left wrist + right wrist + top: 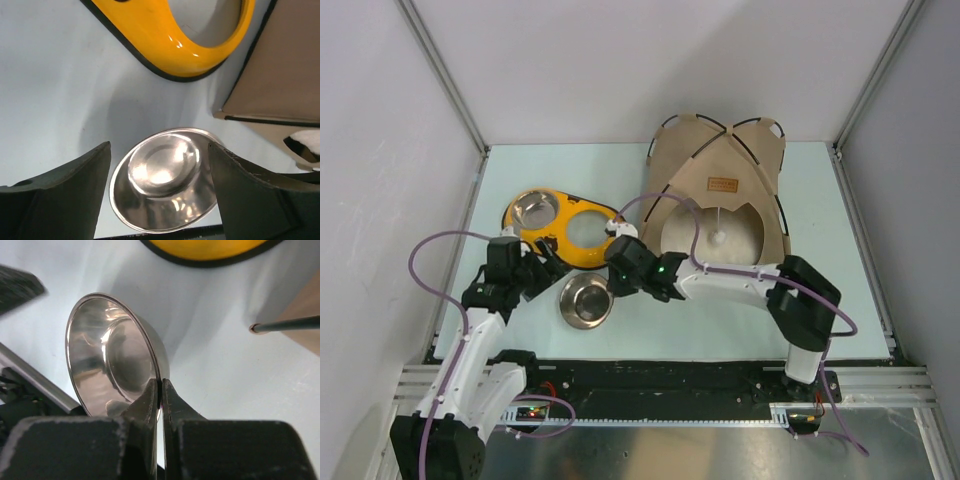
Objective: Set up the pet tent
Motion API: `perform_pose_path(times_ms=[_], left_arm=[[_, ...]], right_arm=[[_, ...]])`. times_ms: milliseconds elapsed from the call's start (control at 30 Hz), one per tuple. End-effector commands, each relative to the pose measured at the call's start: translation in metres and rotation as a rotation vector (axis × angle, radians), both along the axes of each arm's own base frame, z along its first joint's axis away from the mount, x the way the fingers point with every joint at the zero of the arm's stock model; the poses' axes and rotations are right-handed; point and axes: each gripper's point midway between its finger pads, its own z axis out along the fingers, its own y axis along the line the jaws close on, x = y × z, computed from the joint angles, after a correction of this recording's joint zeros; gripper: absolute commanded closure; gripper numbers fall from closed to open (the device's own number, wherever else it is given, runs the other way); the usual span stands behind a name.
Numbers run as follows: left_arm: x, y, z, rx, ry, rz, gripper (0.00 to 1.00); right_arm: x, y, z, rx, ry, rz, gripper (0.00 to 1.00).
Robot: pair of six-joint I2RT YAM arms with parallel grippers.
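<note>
The tan pet tent (720,190) stands at the back right on its thin black poles, with its brown label (722,184) above the opening and a white pom-pom (718,237) hanging in it. A tent corner also shows in the left wrist view (280,75), and a pole tip in the right wrist view (285,325). My right gripper (617,283) is left of the tent and shut on the rim of a steel bowl (110,355), which is tilted. My left gripper (159,146) is open and empty, its fingers (65,200) just left of that bowl (162,185).
A yellow double-bowl holder (565,238) lies left of the tent, with a second steel bowl (534,209) in its left hole and its right hole empty. A cream pillow (745,235) lies inside the tent. Walls close in the table on three sides.
</note>
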Motion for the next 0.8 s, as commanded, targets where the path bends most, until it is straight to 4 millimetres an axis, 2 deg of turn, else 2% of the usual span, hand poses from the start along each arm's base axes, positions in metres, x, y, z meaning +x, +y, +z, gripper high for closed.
perform_pose_path(times_ms=[0,200,300,433,567,633,733,767], left_arm=[[-0.012,-0.023,0.005,-0.084,-0.007,-0.112,0.17],[-0.019,-0.033,0.006,-0.115,-0.012,-0.176,0.16],[-0.02,-0.036,0.012,-0.126,-0.032,-0.201,0.2],[-0.021,-0.04,0.018,-0.135,-0.053,-0.229,0.44],[-0.022,-0.041,0.013,-0.134,-0.039,-0.24,0.72],[-0.022,-0.041,0.011,-0.134,-0.028,-0.245,0.91],[-0.02,-0.041,0.012,-0.128,-0.021,-0.246,0.99],[-0.018,-0.04,0.013,-0.12,-0.024,-0.243,0.99]], right_arm=[[0.015,0.0,0.07,0.138,-0.072,-0.039,1.0],[0.018,-0.011,0.095,0.18,-0.083,-0.056,1.0],[0.02,-0.015,0.103,0.196,-0.074,-0.059,1.0],[0.024,-0.019,0.107,0.207,-0.068,-0.068,1.0],[0.025,-0.019,0.108,0.215,-0.065,-0.067,1.0],[0.024,-0.018,0.108,0.219,-0.063,-0.064,1.0],[0.023,-0.017,0.109,0.22,-0.064,-0.061,0.98],[0.024,-0.019,0.11,0.218,-0.071,-0.068,0.91]])
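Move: The metal bowl's middle is about 8 cm to the left hand's right, 3 cm back and 8 cm below. The right hand already pinches its right rim, the middle some 6 cm left, 2 cm back and slightly below. From the right hand, the yellow stand's empty hole lies roughly 15 cm ahead, 5 cm left; the tent's near-left corner 6 cm ahead, 6 cm right, both about 5 cm lower. Right hand raises the pinched bowl about 7 cm; left edges 4 cm right, back, then shuts on its left rim. ##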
